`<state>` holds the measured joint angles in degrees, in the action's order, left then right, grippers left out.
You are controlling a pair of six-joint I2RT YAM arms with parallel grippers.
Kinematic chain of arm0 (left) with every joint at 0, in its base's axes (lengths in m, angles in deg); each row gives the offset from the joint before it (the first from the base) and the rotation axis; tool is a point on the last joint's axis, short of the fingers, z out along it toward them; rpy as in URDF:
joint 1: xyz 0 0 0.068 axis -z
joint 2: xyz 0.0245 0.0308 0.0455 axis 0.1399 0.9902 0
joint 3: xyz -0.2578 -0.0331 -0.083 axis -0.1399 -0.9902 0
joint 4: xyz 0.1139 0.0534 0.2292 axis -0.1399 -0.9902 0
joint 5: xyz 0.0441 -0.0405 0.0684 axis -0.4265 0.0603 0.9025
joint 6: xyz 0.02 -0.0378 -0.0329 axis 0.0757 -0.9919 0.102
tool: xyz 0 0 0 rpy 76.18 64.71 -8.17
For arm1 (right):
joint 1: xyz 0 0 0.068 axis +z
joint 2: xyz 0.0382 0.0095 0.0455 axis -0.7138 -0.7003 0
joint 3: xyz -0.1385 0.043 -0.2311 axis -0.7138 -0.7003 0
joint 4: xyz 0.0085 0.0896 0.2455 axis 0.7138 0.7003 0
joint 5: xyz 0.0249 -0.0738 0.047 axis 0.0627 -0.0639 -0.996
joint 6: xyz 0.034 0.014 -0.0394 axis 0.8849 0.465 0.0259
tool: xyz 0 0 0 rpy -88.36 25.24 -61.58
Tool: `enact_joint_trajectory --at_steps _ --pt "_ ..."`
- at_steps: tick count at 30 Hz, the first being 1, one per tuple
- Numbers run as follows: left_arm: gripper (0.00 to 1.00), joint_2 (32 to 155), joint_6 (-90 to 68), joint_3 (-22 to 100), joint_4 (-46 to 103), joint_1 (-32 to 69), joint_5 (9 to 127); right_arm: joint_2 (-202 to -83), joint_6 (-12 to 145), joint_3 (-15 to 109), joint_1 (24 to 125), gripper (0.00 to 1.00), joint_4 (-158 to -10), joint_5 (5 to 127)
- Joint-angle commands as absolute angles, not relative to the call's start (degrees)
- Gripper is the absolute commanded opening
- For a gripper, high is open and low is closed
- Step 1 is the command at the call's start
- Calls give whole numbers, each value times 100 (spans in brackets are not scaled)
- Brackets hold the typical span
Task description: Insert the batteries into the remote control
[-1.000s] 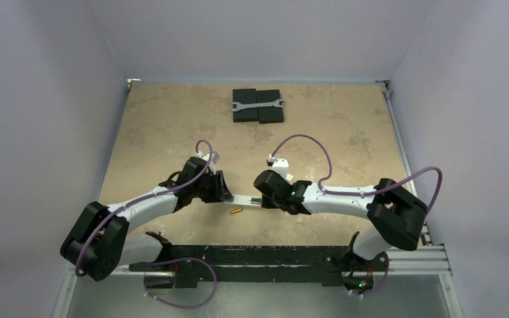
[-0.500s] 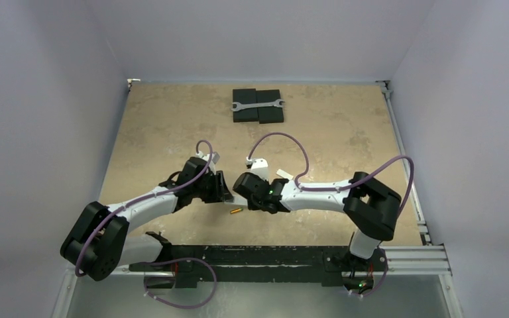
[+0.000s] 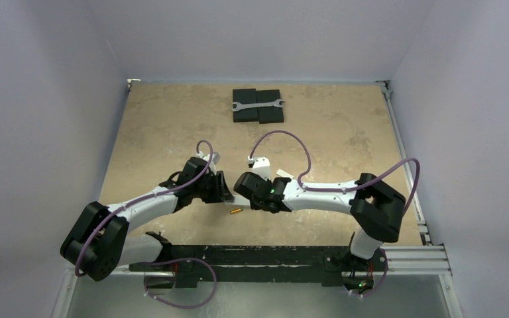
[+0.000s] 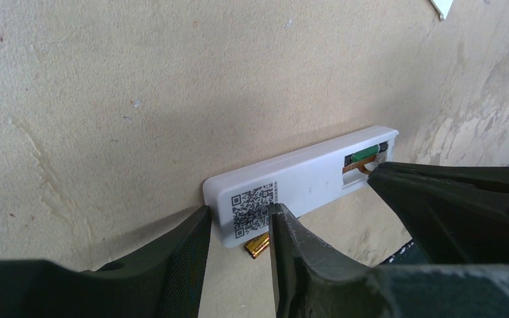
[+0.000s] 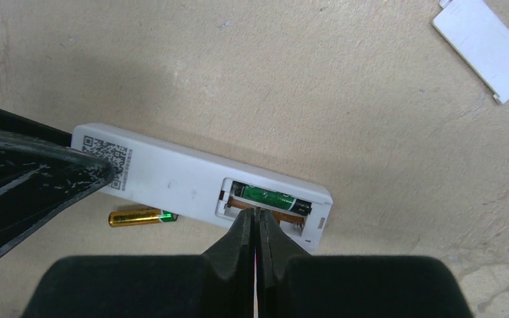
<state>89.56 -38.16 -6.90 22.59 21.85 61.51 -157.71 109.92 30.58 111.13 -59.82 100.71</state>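
The white remote control lies back up on the table, its battery compartment open. A dark green battery sits in the far slot; the near slot shows bare copper. The gold battery lies loose on the table against the remote's near side, also visible from above. My left gripper is shut on the remote's end with the QR code. My right gripper is shut with nothing in it, and its tips are at the edge of the near slot. From above, the two grippers hide most of the remote.
A small flat white cover piece lies on the table beyond the remote, also seen in the top view. A metal wrench rests on black blocks at the far edge of the table.
The right arm has swung left along the remote, bringing its shut gripper over the battery compartment; it is still moving. The left arm and gold battery stay put.
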Motion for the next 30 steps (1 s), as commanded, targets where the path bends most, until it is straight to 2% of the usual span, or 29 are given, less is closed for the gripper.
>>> enact_joint_trajectory --at_steps 1,4,13,24,30 --pt "37 8862 -3811 -684 2505 2236 6047 -15337 11021 3233 11138 9 -5803 10273" --pt "39 8865 -3802 -659 2470 2234 6055 -15222 10867 3215 11138 16 -5815 10277" --pt "55 8674 -3810 -459 2009 2239 6289 -15168 10399 3226 11129 31 -5841 10332" --pt "58 8321 -4089 -563 1674 2253 5868 -15202 9855 3147 10914 40 -6087 10242" --pt "58 8221 -4336 -707 1812 2263 5627 -15230 9481 3025 10621 42 -6424 9975"
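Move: My shut right fingertips hover just over the open compartment: the green battery in it is about 1 cm ahead, 1 cm right and 1 cm below. The loose gold battery lies some 6 cm left, 2 cm back and 3 cm down from my right hand, the cover about 9 cm ahead and 9 cm right. My left hand still straddles the remote's far-left end, with the gold battery about 4 cm back and 2 cm right of it. I lift my right fingertips about 3 cm straight up, clear of the green battery and compartment, and spread the fingers as I go; then I ease that hand forward some 2 cm and slightly right, away from the gold battery. My left fingers open, let go of the remote's end, and that hand rises about 2 cm, drawing back a little. ##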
